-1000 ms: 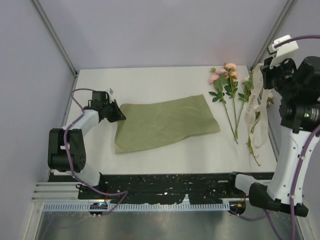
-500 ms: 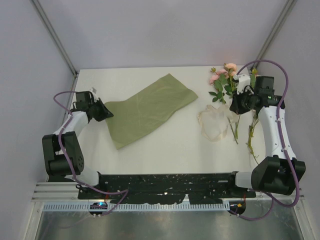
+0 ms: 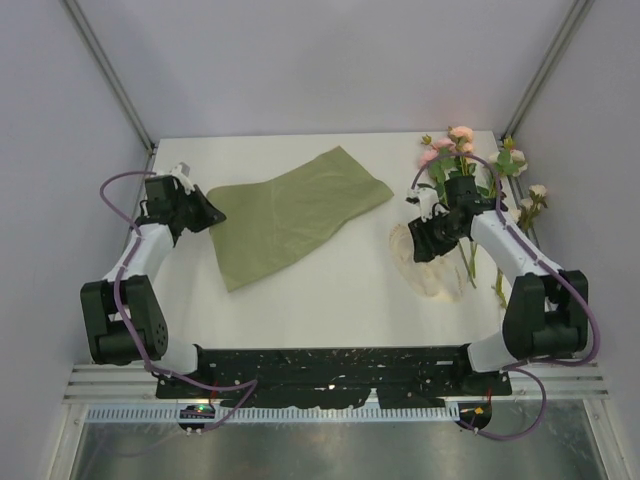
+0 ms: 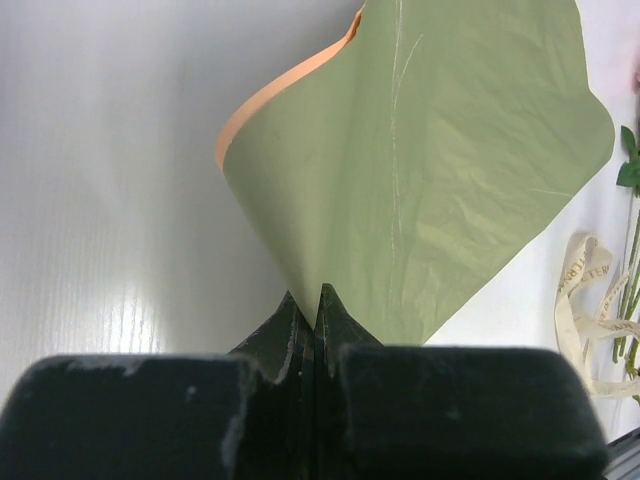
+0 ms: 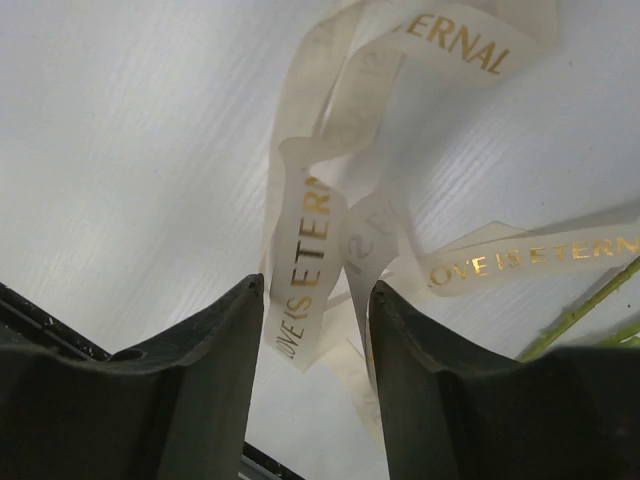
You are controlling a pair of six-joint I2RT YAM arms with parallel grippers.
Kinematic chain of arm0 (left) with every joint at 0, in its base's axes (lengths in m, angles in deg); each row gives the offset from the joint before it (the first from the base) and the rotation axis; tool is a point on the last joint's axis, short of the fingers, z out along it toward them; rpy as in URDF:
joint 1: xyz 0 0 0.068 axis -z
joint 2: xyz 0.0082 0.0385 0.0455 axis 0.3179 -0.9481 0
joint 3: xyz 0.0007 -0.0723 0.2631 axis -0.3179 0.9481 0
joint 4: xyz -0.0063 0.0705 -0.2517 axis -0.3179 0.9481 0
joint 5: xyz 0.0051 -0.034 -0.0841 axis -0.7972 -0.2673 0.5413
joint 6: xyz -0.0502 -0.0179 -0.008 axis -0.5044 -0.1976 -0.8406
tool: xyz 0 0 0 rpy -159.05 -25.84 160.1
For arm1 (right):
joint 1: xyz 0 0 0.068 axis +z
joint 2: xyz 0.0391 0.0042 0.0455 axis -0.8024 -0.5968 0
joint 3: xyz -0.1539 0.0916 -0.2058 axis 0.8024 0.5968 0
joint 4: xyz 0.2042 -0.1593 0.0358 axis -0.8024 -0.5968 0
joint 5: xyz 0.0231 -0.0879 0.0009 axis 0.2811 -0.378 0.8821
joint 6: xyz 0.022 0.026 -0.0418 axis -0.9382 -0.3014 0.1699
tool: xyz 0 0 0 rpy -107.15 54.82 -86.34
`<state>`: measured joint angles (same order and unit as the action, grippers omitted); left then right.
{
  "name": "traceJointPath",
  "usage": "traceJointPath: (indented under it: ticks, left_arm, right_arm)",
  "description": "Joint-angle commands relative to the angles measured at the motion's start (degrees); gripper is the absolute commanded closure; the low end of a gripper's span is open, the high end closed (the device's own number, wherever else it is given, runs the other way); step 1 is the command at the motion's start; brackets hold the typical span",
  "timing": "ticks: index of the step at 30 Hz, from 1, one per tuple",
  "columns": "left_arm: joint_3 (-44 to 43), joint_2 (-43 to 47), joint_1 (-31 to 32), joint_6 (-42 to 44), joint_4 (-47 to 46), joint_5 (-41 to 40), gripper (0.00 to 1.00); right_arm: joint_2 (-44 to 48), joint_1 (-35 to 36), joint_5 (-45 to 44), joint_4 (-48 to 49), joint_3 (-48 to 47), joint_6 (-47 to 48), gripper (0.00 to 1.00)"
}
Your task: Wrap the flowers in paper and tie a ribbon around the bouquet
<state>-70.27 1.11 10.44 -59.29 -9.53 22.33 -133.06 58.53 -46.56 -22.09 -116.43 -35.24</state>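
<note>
The olive-green paper (image 3: 290,215) lies slanted across the table's middle. My left gripper (image 3: 205,216) is shut on its left corner. In the left wrist view the paper (image 4: 430,170) fans out from the pinched tip at my left gripper (image 4: 318,300), its orange underside showing at the curled edge. The cream ribbon (image 3: 432,268) lies in loose loops just left of the flowers (image 3: 458,150). My right gripper (image 3: 424,246) hangs over it. In the right wrist view my right gripper (image 5: 315,295) is open, with printed ribbon (image 5: 305,250) strips loose between the fingers.
More rose stems (image 3: 522,185) lie by the right wall behind my right arm. A green stem (image 5: 580,310) crosses the right wrist view's lower right. The black rail (image 3: 330,365) runs along the table's near edge. Grey walls close in the left, back and right sides.
My right arm came down from high at the right, laid the ribbon left of the flowers and opened. My left gripper drew the paper's corner leftward and back, turning the sheet.
</note>
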Motion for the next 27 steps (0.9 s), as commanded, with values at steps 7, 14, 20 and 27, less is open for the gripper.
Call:
traceJointPath:
  ticks: [7,14,20,27]
  left_arm:
    - [-9.72,8.8,2.2,11.51,-5.39,5.91,1.0]
    - [-10.89,19.96,20.63,48.58,11.89,13.83,1.0]
    - [10.71,32.97,39.89,68.57,17.2,7.68,1.0]
    - [21.55,31.84,42.99,64.82,5.0,7.32,1.0]
  right_arm:
    - [-2.45,-2.27,0.27,-0.49,-17.54,-9.28,0.05]
    - [-5.25,-2.18,18.28,2.49,-25.21,-23.78,0.05]
    - [-5.87,0.1,29.9,20.84,-9.78,-45.14,0.05]
    - [-8.5,9.85,27.89,48.64,5.03,-62.13,0.05]
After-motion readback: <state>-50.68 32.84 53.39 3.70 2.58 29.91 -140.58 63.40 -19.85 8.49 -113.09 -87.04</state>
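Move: My left hand pinches the paper's left edge; the sheet's middle lies about 21 cm right, 3 cm ahead, some 8 cm lower. The bare table I swing this edge to is roughly 21 cm back, 18 cm right and 8 cm below. From my right hand, the paper's middle is about 32 cm left, 11 cm ahead, the ribbon right under its half-open fingers, and the flowers some 14 cm ahead and 12 cm to the right. Keeping its pinch, my left hand whips the paper edge up about 18 cm, then back and right in an arc, and down again to its starting height, the wrist swinging some 80 degrees clockwise. My right hand dips slightly, opens fully and leaves the ribbon, rises forward, then swings left towards the paper and sinks, tipping its fingers leftward. ##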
